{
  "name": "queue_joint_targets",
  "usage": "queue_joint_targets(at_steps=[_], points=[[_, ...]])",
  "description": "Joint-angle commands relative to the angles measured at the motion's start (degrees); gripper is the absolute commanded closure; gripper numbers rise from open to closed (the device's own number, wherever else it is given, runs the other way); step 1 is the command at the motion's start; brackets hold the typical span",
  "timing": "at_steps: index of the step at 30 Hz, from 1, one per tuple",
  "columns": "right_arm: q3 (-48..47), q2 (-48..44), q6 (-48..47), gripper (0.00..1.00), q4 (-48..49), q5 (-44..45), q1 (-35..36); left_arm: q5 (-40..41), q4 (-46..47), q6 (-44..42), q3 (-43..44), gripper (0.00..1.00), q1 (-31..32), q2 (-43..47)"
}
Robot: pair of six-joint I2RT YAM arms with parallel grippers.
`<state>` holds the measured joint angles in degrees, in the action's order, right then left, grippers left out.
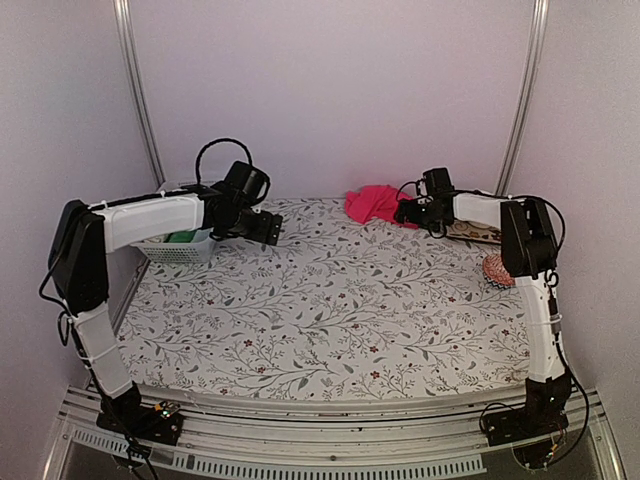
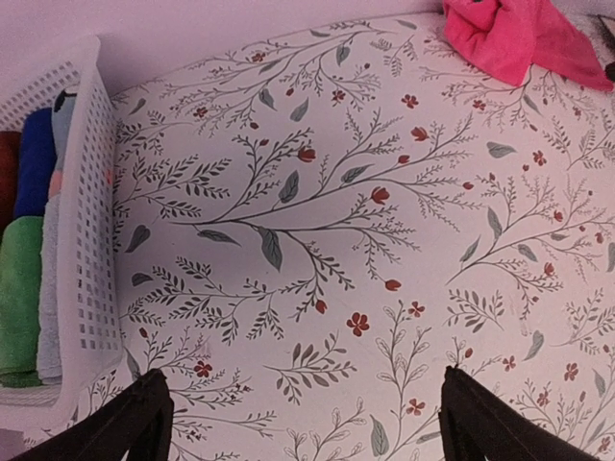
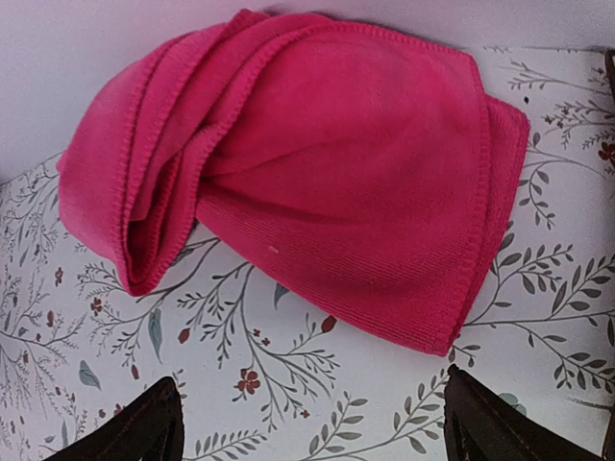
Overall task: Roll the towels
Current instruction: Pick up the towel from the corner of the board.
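A hot pink towel [image 1: 374, 203] lies crumpled at the back of the flowered table, right of centre. It fills the upper part of the right wrist view [image 3: 317, 173] and shows at the top right of the left wrist view [image 2: 519, 34]. My right gripper [image 1: 408, 213] is open, just right of the towel, its fingertips [image 3: 144, 427] short of the cloth and empty. My left gripper [image 1: 270, 228] is open and empty over the bare table at the back left, far from the towel. The lime-yellow towel is out of view.
A white basket [image 1: 175, 247] stands at the back left under my left arm, holding dark red, blue and green cloth rolls [image 2: 19, 288]. A round red-orange woven pad [image 1: 497, 270] lies at the right edge behind my right arm. Walls close the back and sides.
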<state>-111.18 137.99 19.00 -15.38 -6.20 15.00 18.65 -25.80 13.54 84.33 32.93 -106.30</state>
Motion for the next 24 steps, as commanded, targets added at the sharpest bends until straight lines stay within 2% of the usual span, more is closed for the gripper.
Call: queue_joint_targets(at_steps=[1, 7, 13, 19, 22, 24], points=[[-2.43, 3.47, 0.01, 0.07, -1.39, 2.39, -0.99, 0.74, -0.74, 0.51, -1.6, 0.03, 0.83, 3.67], [-3.1, 5.26, 1.42, 0.09, -1.28, 3.64, -1.8, 1.65, 0.14, -0.09, -2.94, 0.03, 0.84, 5.47], [-8.87, 9.93, 2.72, 0.15, -2.97, 2.22, -2.43, 4.6, -0.47, -1.34, -3.04, 0.03, 0.82, 6.51], [-14.87, 14.62, 5.83, 0.33, -4.39, -1.95, -2.5, 6.56, -1.09, -1.41, -4.77, 0.03, 0.76, 8.56], [-15.34, 15.2, 7.16, 0.45, -4.3, -3.56, -2.44, 6.84, -1.26, -1.11, -5.45, 0.03, 0.65, 9.51], [-15.29, 15.19, 7.76, 0.6, -4.06, -4.76, -2.48, 6.77, -1.5, -0.73, -5.58, 0.03, 0.56, 9.76]])
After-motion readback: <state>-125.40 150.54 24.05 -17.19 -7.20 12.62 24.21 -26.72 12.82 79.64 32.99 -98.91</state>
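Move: Just ahead of the open right hand, the pink towel's near right corner lies about 4 cm forward, 2 cm to the right and 5 cm below; the towel's middle is some 9 cm forward, 6 cm left. The tray stands roughly 15 cm to the hand's right and 5 cm forward, the red bowl about 21 cm right and 12 cm back. From the left hand, the towel's middle lies about 23 cm forward, 24 cm right and 14 cm below. Sinking about 4 cm and easing a little to the right, the right hand then slides forward some 4 cm over the pink towel's near right corner, its wide-open fingers closing to half and gathering the cloth between them. The left hand, still open and empty, backs off about 4 cm to its left and up, towards the basket. ##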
